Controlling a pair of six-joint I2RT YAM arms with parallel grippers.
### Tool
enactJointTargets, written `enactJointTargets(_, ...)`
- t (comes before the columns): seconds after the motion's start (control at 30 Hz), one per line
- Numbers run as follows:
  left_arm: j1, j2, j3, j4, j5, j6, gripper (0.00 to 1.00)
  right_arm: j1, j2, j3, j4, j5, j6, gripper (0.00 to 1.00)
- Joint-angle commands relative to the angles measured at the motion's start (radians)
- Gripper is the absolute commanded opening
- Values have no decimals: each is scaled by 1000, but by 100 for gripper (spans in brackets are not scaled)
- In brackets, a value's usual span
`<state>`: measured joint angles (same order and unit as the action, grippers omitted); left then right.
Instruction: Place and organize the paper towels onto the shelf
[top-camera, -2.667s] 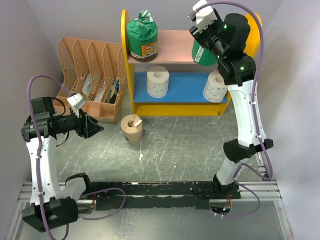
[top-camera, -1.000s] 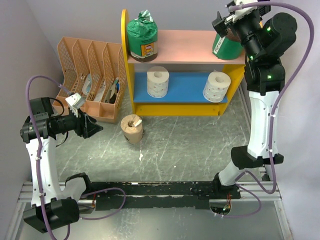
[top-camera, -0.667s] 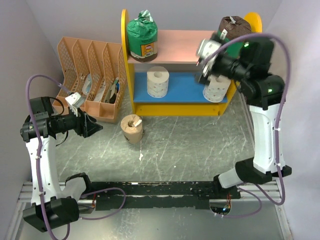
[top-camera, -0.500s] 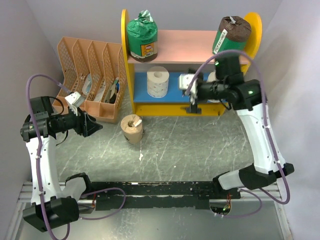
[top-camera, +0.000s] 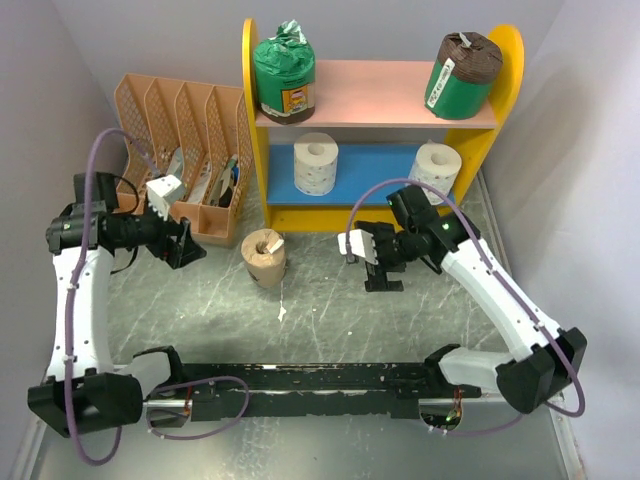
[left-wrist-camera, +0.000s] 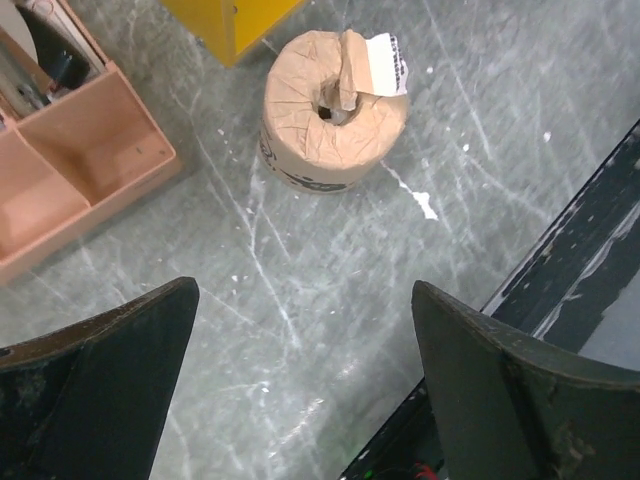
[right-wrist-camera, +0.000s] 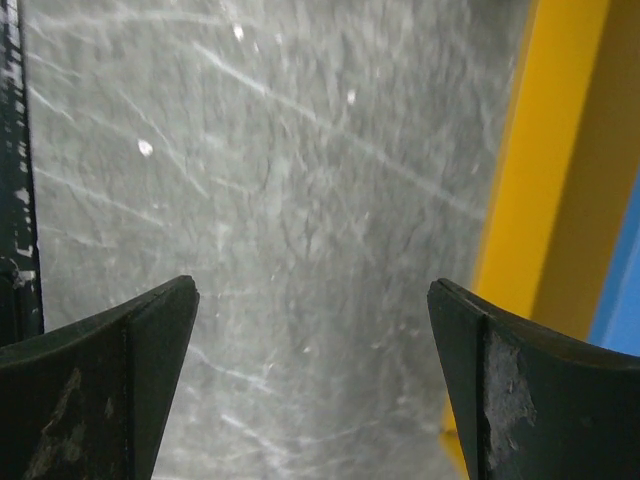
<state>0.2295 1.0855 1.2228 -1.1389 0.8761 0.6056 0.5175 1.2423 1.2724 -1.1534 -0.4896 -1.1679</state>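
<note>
The shelf (top-camera: 260, 120) holds a green-wrapped roll (top-camera: 284, 68) at the left of its pink board and another (top-camera: 462, 72) at the right. Two white rolls (top-camera: 316, 163) (top-camera: 435, 170) stand on the blue board. A tan roll (top-camera: 264, 257) (left-wrist-camera: 335, 110) stands upright on the table before the shelf's left side. My left gripper (top-camera: 195, 252) (left-wrist-camera: 305, 300) is open and empty, left of the tan roll and aimed at it. My right gripper (top-camera: 378, 258) (right-wrist-camera: 312, 290) hangs open and empty over the table before the shelf's base (right-wrist-camera: 545, 170).
A peach slotted organizer (top-camera: 185, 150) (left-wrist-camera: 70, 150) with tools stands left of the shelf, close behind my left gripper. The black rail (top-camera: 330, 385) (left-wrist-camera: 560, 290) runs along the near edge. Grey walls close in on both sides.
My right gripper let go of the green-wrapped roll on the pink board's right end and swung down to the table in front of the shelf. My left jaws opened wider and that arm stayed at about the same height.
</note>
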Motion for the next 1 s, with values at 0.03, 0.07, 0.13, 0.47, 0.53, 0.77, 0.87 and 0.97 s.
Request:
enactJointTargets(0.03, -207, 36, 120, -59, -286, 88, 100, -122, -128, -250, 314, 82, 228, 100)
enactJointTargets(0.07, -261, 55, 125, -59, -309, 84, 100, -163, -150, -279, 360, 80, 285, 100)
enactJointTargets(0.13, -353, 84, 112, -36, -337, 60, 100, -244, -205, -329, 443, 105, 405, 100)
enactJointTargets(0.47, -617, 94, -28, 107, -446, 13, 100, -506, -383, -375, 524, 157, 784, 100)
enactJointTargets(0.53, -665, 123, 0, 108, -451, 10, 100, -549, -396, -407, 522, 104, 778, 100)
enactJointTargets(0.77, -818, 188, -42, 182, -565, 65, 100, -800, -405, -380, 572, 62, 923, 100)
enactJointTargets(0.87, -838, 188, -108, 253, -538, 90, 99, -875, -439, -403, 567, 20, 919, 100)
enactJointTargets(0.97, -839, 193, -167, 327, -543, 112, 98, -956, -516, -453, 591, -51, 922, 100)
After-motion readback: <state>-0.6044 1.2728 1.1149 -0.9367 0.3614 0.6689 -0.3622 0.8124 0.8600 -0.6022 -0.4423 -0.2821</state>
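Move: From the left hand, the last brown-wrapped paper towel on the table stands about 19 cm to the right and some 10 cm ahead, roughly 18 cm below. The middle of the letter tray is about 22 cm ahead and 2 cm to the left; the left white paper towel on the lower shelf is about 27 cm ahead and 32 cm to the right. From the right hand, the brown-wrapped towel lies about 29 cm to the left and 12 cm ahead, some 14 cm below. The left hand heads for the brown-wrapped towel without touching it, swinging about 12 cm right and sinking some 10 cm, its wrist rolling and turning clockwise, fingers staying wide open. Meanwhile the empty right hand clears out rightward by about 21 cm and a little forward, dipping and rising again while turning strongly clockwise, still open. ##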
